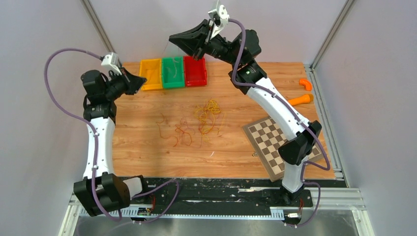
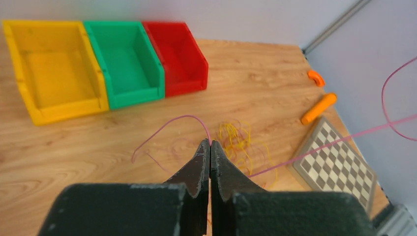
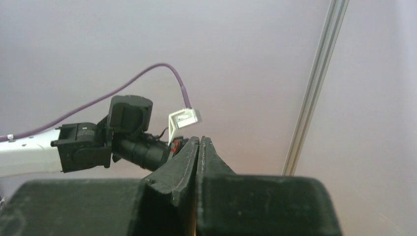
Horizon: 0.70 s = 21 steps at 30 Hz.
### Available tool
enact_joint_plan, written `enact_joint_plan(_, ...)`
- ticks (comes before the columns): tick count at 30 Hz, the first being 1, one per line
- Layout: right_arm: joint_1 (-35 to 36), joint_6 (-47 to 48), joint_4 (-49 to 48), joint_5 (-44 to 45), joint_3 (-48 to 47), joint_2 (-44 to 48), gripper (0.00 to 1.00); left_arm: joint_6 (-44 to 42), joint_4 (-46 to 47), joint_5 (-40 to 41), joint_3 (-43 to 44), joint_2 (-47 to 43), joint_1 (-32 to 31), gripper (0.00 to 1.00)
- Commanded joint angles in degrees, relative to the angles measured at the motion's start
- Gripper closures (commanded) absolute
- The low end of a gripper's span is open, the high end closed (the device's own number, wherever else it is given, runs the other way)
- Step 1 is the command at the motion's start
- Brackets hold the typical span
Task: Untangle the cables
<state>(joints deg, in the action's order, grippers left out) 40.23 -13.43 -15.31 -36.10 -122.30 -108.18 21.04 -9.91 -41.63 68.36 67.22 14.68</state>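
Note:
The cables lie loose mid-table: a yellow tangle (image 1: 209, 110) and red and orange curly strands (image 1: 179, 132) to its left. My left gripper (image 1: 142, 81) hangs above the table's far left, beside the yellow bin. In the left wrist view it (image 2: 210, 143) is shut, with a thin pinkish-red cable (image 2: 172, 120) pinched at its tips. That cable arcs away to the left, and the yellow tangle (image 2: 236, 140) lies beyond. Another thin pink stretch (image 2: 334, 142) runs off to the right. My right gripper (image 1: 172, 38) is raised high over the bins. It (image 3: 199, 139) is shut, and a thin strand hangs from its tips.
A yellow bin (image 1: 150, 61), a green bin (image 1: 173, 59) and a red bin (image 1: 195, 58) stand in a row at the far edge. A checkerboard (image 1: 275, 140) lies at the right front. An orange carrot-shaped piece (image 1: 301, 100) and a curved orange piece (image 1: 306, 83) sit far right.

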Motion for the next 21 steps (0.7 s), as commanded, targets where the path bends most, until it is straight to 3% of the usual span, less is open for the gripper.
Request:
enact_joint_plan(1, -0.76, 0.22, 1.09, 1.75, 1.72, 0.87, 1.00, -2.91, 5.58, -7.28, -4.15, -4.88, 0.26, 1.00)
enact_joint_plan(6, -0.95, -0.22, 1.18, 0.14, 4.70, 2.09, 1.00, -5.55, 4.39, -14.93, -5.81, -5.15, -0.05, 1.00)
enact_joint_plan(10, -0.95, 1.17, 3.16, -1.00, 6.96, 2.64, 1.00, -2.58, 8.17, -20.09, -5.61, -6.00, -1.35, 1.00)
enact_joint_plan(17, -2.03, 12.30, 6.99, -1.80, 24.92, 9.02, 0.98, 4.22, 12.92, -19.57, 7.46, -3.54, -1.69, 1.00)
enact_joint_plan(18, -2.05, 12.98, 7.43, -2.65, 27.42, 9.70, 0.87, 7.36, 15.52, -19.51, 9.15, -2.91, -1.68, 1.00)
enact_joint_plan(20, -2.14, 15.38, 8.10, -4.67, 31.16, 9.72, 0.43, 11.63, 18.18, -19.20, 17.65, -0.61, -2.04, 1.00)
enact_joint_plan(21, -2.02, 15.30, 8.39, -5.50, 31.81, 9.28, 0.29, 12.83, 18.71, -19.11, 19.96, 1.29, -2.47, 1.00)
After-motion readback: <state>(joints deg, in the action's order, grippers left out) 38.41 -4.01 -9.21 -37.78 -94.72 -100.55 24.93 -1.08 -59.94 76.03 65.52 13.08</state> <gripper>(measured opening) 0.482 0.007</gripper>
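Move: The pink cable's loose heap, from which the held strands rise, lies about 5 cm ahead of the left gripper, 8 cm to its right and some 34 cm below. From the right gripper it is about 9 cm ahead, 2 cm left and 53 cm down. Counted from the right gripper, the yellow cable's heap is some 13 cm ahead and 8 cm right, the orange cable level with it and 2 cm left, both on the table. Lower the right gripper about 17 cm towards the pink cable's heap, slowly at first and then faster, tipping its fingers down some 20 degrees and opening them about halfway at the end to let the pink strand go. Keep the left gripper shut on the pink cable: dip briefly, draw back and to the right about 5 cm each way, turning clockwise, then raise it with the fingers tipping up. ##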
